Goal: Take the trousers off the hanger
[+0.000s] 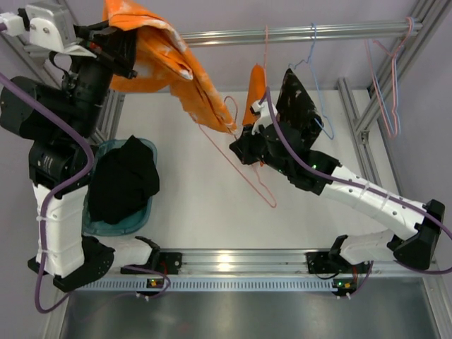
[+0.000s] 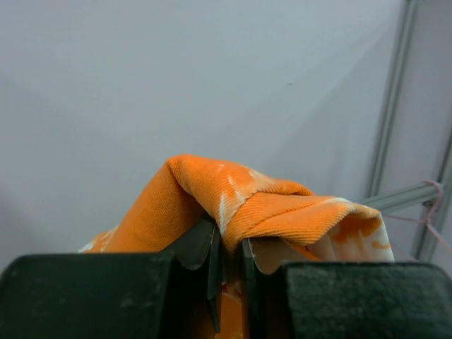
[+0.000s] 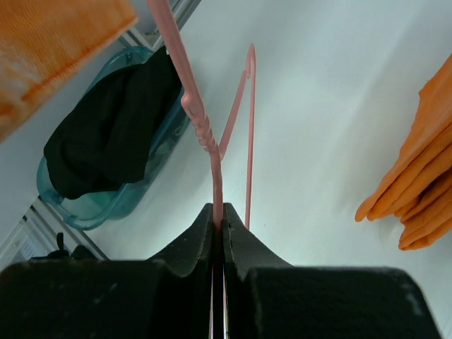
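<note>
My left gripper [image 2: 229, 248] is raised at the far left and shut on a fold of the bright orange trousers [image 2: 240, 201]. From it the trousers [image 1: 173, 60] hang down and to the right, their lower end reaching the upper part of the pink hanger [image 1: 244, 173]. I cannot tell whether the cloth still lies over the wire. Mid-table, my right gripper [image 1: 239, 150] is shut on the hanger's wire [image 3: 217, 185], just below its twisted neck. The left gripper [image 1: 129, 51] is partly hidden by the cloth in the top view.
A teal basket [image 1: 145, 215] at the left holds a black garment [image 1: 123, 180]. On the back rail [image 1: 296, 32] hang another orange cloth [image 1: 256, 90], a black speckled garment [image 1: 296, 99] on a light blue hanger [image 1: 318, 78], and several wire hangers [image 1: 385, 85] at the right.
</note>
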Motion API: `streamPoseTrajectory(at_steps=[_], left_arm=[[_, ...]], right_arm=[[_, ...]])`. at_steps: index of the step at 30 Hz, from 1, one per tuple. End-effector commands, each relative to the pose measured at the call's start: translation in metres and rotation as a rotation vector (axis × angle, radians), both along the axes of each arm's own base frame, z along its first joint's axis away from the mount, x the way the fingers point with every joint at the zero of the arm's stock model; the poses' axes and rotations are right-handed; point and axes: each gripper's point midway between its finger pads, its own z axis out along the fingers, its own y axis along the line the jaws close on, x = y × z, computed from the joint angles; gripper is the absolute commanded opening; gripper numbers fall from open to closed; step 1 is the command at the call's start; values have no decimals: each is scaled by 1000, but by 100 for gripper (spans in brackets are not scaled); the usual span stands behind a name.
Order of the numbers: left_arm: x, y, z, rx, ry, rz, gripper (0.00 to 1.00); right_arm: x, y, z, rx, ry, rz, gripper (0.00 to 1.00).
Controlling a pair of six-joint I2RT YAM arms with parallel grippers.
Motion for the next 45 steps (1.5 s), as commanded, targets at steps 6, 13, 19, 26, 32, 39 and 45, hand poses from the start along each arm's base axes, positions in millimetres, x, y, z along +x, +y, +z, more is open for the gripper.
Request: streamPoseTrajectory(at_steps=[6, 13, 19, 26, 32, 39, 45], left_arm=[[-70, 125, 17, -148, -177, 427, 0], [-122, 176, -45, -69, -174, 713, 0], [-163, 208, -98, -8, -116, 925, 0], [-192, 225, -176, 119, 29, 1071, 0], [-179, 234, -232, 235, 154, 1148, 0], [-94, 225, -284, 368, 272, 1084, 0], [21, 205, -367, 474, 468, 922, 0]], right_arm=[[-20, -8, 45, 37, -115, 107, 0], [-31, -14, 59, 5, -148, 166, 0], [-41, -21, 77, -13, -193, 217, 0], [-63, -30, 85, -44, -240, 321, 0], [-64, -38, 83, -81, -259, 319, 0], [-66, -43, 78, -97, -250, 321, 0], [-71, -52, 81, -113, -246, 323, 0]])
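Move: The teal bin that the orange-and-white trousers are taken to lies some 25 cm left of the left hand, about 4 cm farther out and roughly 65 cm below; the dark cloth inside it is about 24 cm left, 6 cm ahead and 63 cm below. From the right hand, the bin is about 42 cm left, 3 cm ahead and 27 cm lower; the orange pair still hanging is about 12 cm ahead, 6 cm right and 5 cm above. The orange-and-white trousers, still pinched in the left fingers and already off their hanger, are carried down nearly 40 cm and left about 22 cm to the bin, the hand swinging back first and then forward again while turning counter-clockwise and tipping down. The right hand keeps the empty hanger, easing back, up and a little right, turning counter-clockwise some 20 degrees. ##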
